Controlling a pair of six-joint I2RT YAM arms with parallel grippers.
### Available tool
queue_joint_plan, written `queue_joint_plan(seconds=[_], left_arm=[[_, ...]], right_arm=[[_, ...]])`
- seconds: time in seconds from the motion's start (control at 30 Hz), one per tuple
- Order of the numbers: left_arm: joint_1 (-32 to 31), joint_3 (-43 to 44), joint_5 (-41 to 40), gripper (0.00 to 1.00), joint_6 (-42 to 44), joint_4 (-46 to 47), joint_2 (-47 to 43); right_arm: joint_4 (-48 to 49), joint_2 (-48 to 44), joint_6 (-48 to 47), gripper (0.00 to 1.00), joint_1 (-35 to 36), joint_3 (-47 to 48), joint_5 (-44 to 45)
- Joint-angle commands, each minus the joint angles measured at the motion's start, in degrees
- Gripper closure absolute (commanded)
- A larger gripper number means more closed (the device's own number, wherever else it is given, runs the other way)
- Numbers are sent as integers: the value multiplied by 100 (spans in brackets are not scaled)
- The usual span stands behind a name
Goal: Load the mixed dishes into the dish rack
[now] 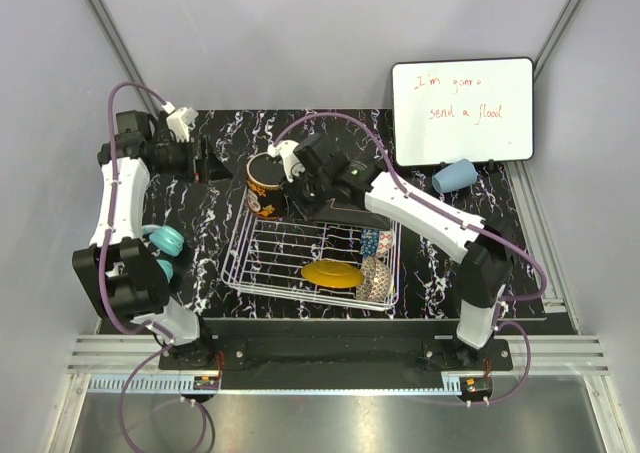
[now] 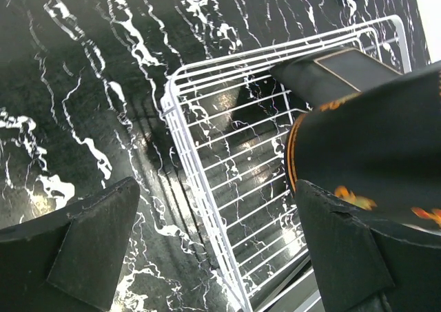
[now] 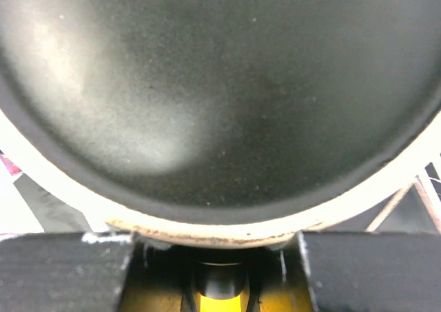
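Note:
The dish rack (image 1: 236, 248) of white wire stands mid-table. Inside it a yellow plate (image 1: 332, 273) lies near the front, with a blue bowl (image 1: 377, 241) and a beige-brown bowl (image 1: 375, 278) at its right end. My right gripper (image 1: 290, 180) is shut on the rim of the deep black floral mug, held over the rack's far left corner. In the right wrist view the mug (image 3: 207, 98) fills the frame above the gripper (image 3: 217, 257). My left gripper (image 1: 205, 160) is open and empty, left of the mug. A light blue cup (image 1: 455, 176) lies on the table at the far right.
A whiteboard (image 1: 462, 111) with red writing leans at the back right, just behind the cup. Teal rounded objects (image 1: 167, 241) sit by the left arm. In the left wrist view the rack's corner (image 2: 200, 188) and the mug (image 2: 379, 147) lie below the open gripper (image 2: 217, 250).

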Motion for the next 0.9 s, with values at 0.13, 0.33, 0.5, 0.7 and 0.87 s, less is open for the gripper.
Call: queue_joint_plan(seconds=[0.13,0.33,0.5,0.7,0.87], left_arm=[[366,121,209,1,-229,31,90],[480,33,323,1,-194,57,20],[524,-38,385,1,-185,57,-24],[559,-126,394,1,-141,66,-51],[586,-187,420,1,-141,119,-59]], right_arm=[[518,344,-494,100,370,417,1222],[430,862,-415,100,511,751,1407],[439,1179,-389,100,520,996,1504],[448,1592,-389,100,555,1313,1661],[448,1838,-415,100,731,1349,1820]])
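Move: The big floral mug, already in the right hand, is bound for the dish rack's far left corner, roughly 6 cm to that hand's left, 3 cm ahead and 13 cm below. In the rack, the black tray stands about 14 cm to this hand's right and 3 cm ahead; the yellow dish lies some 10 cm right and 10 cm back. From the left hand, that corner spot is about 9 cm right, 6 cm back and 15 cm down. The mug, still pinched by its handle side, goes down about 11 cm into the far left corner of the rack, quickly at first and then easing, ending a little farther left and forward. The right hand meanwhile tips its left-pointing fingers some 20 degrees more steeply down and keeps its grip. The empty left hand, wide open, draws some 3 cm left, away from the mug. ##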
